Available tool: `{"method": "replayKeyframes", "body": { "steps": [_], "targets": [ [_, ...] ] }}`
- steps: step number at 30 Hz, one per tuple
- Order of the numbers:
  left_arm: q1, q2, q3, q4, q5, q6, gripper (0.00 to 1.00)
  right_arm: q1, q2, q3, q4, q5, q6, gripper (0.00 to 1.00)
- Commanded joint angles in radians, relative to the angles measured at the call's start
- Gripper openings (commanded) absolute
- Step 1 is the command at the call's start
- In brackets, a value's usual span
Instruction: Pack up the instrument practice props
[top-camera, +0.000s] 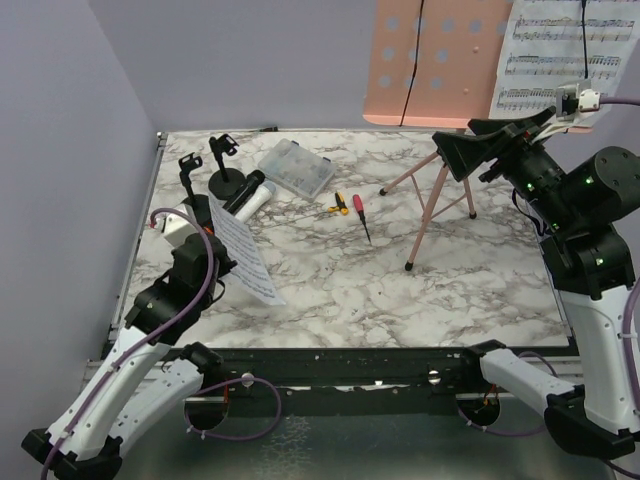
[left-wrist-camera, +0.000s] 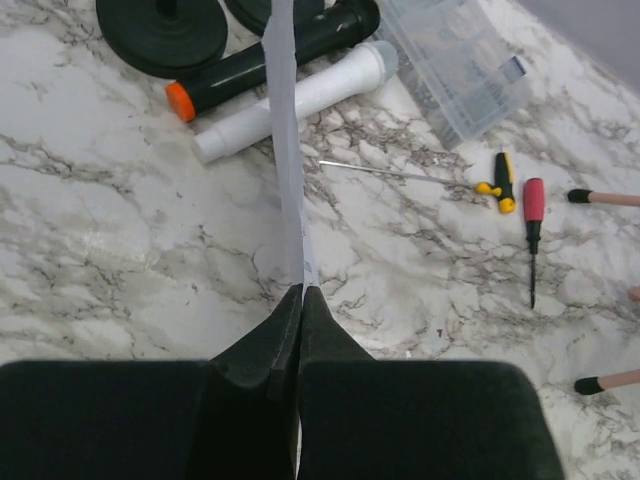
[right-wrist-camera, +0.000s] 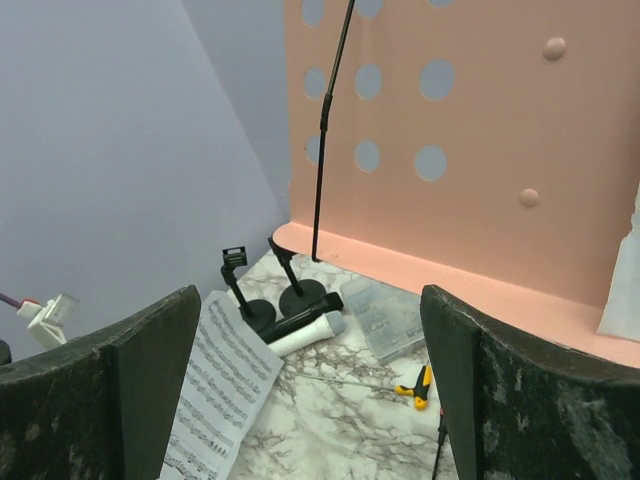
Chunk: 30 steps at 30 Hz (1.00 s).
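My left gripper (top-camera: 216, 250) (left-wrist-camera: 301, 295) is shut on a white sheet-music page (top-camera: 246, 256) (left-wrist-camera: 287, 150) and holds it upright on edge above the table's left side. Behind it lie a grey-headed white microphone (top-camera: 254, 201) (left-wrist-camera: 300, 98) and a black microphone (left-wrist-camera: 270, 58), next to two black round-based mic holders (top-camera: 228, 176) (top-camera: 189, 172). My right gripper (top-camera: 475, 140) (right-wrist-camera: 310, 400) hangs open and empty in front of the pink perforated desk (top-camera: 430, 60) (right-wrist-camera: 470, 130) of the tripod (top-camera: 436, 196). More sheet music (top-camera: 560, 50) rests on that desk.
A clear plastic compartment box (top-camera: 295, 167) (left-wrist-camera: 460, 70) sits at the back centre. A yellow screwdriver (top-camera: 339, 204) (left-wrist-camera: 500, 185) and a red one (top-camera: 359, 210) (left-wrist-camera: 533, 205) lie beside it. Grey walls close in the back and left.
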Motion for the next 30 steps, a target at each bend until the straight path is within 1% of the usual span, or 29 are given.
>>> {"method": "replayKeyframes", "body": {
  "steps": [1, 7, 11, 14, 16, 18, 21, 23, 25, 27, 30],
  "targets": [
    [0.003, 0.028, -0.059, -0.041, -0.009, -0.086, 0.00, -0.003, -0.038, -0.032, -0.042, 0.026, -0.015, 0.95],
    [0.003, 0.019, -0.170, -0.044, 0.068, -0.174, 0.00, -0.003, -0.081, -0.048, -0.082, 0.020, -0.011, 0.95],
    [0.003, 0.000, -0.187, -0.063, 0.057, -0.236, 0.00, -0.003, -0.109, -0.056, -0.105, 0.025, -0.011, 0.95],
    [0.003, 0.029, -0.174, -0.074, 0.069, -0.224, 0.00, -0.003, -0.126, -0.060, -0.121, 0.028, -0.011, 0.95],
    [0.003, 0.084, -0.165, -0.063, 0.119, -0.189, 0.00, -0.003, -0.137, -0.064, -0.132, 0.032, -0.011, 0.95],
    [0.003, 0.137, -0.166, -0.030, 0.220, -0.155, 0.00, -0.003, -0.145, -0.066, -0.140, 0.034, -0.014, 0.95],
    [0.002, 0.180, -0.177, 0.029, 0.317, -0.180, 0.00, -0.003, -0.155, -0.068, -0.146, 0.036, -0.014, 0.95],
    [0.001, 0.164, -0.196, 0.082, 0.352, -0.222, 0.00, -0.003, -0.160, -0.067, -0.149, 0.035, -0.014, 0.95],
    [0.001, 0.144, -0.213, 0.112, 0.371, -0.233, 0.00, -0.003, -0.164, -0.066, -0.154, 0.035, -0.015, 0.95],
    [0.001, 0.158, -0.215, 0.112, 0.397, -0.205, 0.00, -0.003, -0.167, -0.064, -0.158, 0.035, -0.017, 0.96],
    [0.001, 0.233, -0.221, 0.112, 0.470, -0.145, 0.00, -0.003, -0.168, -0.063, -0.160, 0.031, -0.019, 0.96]
  ]
}}
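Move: The left hand already pinches the music sheet. The open tabletop it is bound for is centred some 8 cm ahead, 8 cm to its right and 21 cm below. The white microphone lies about 25 cm ahead and 2 cm left, the black microphone 28 cm ahead and 4 cm left, both about 20 cm below. From the right hand that spot is about 27 cm left, 5 cm ahead and 50 cm down. Left hand keeps pinching the sheet, sinks about 11 cm, then goes rightward; the open right hand backs off 5 cm. ##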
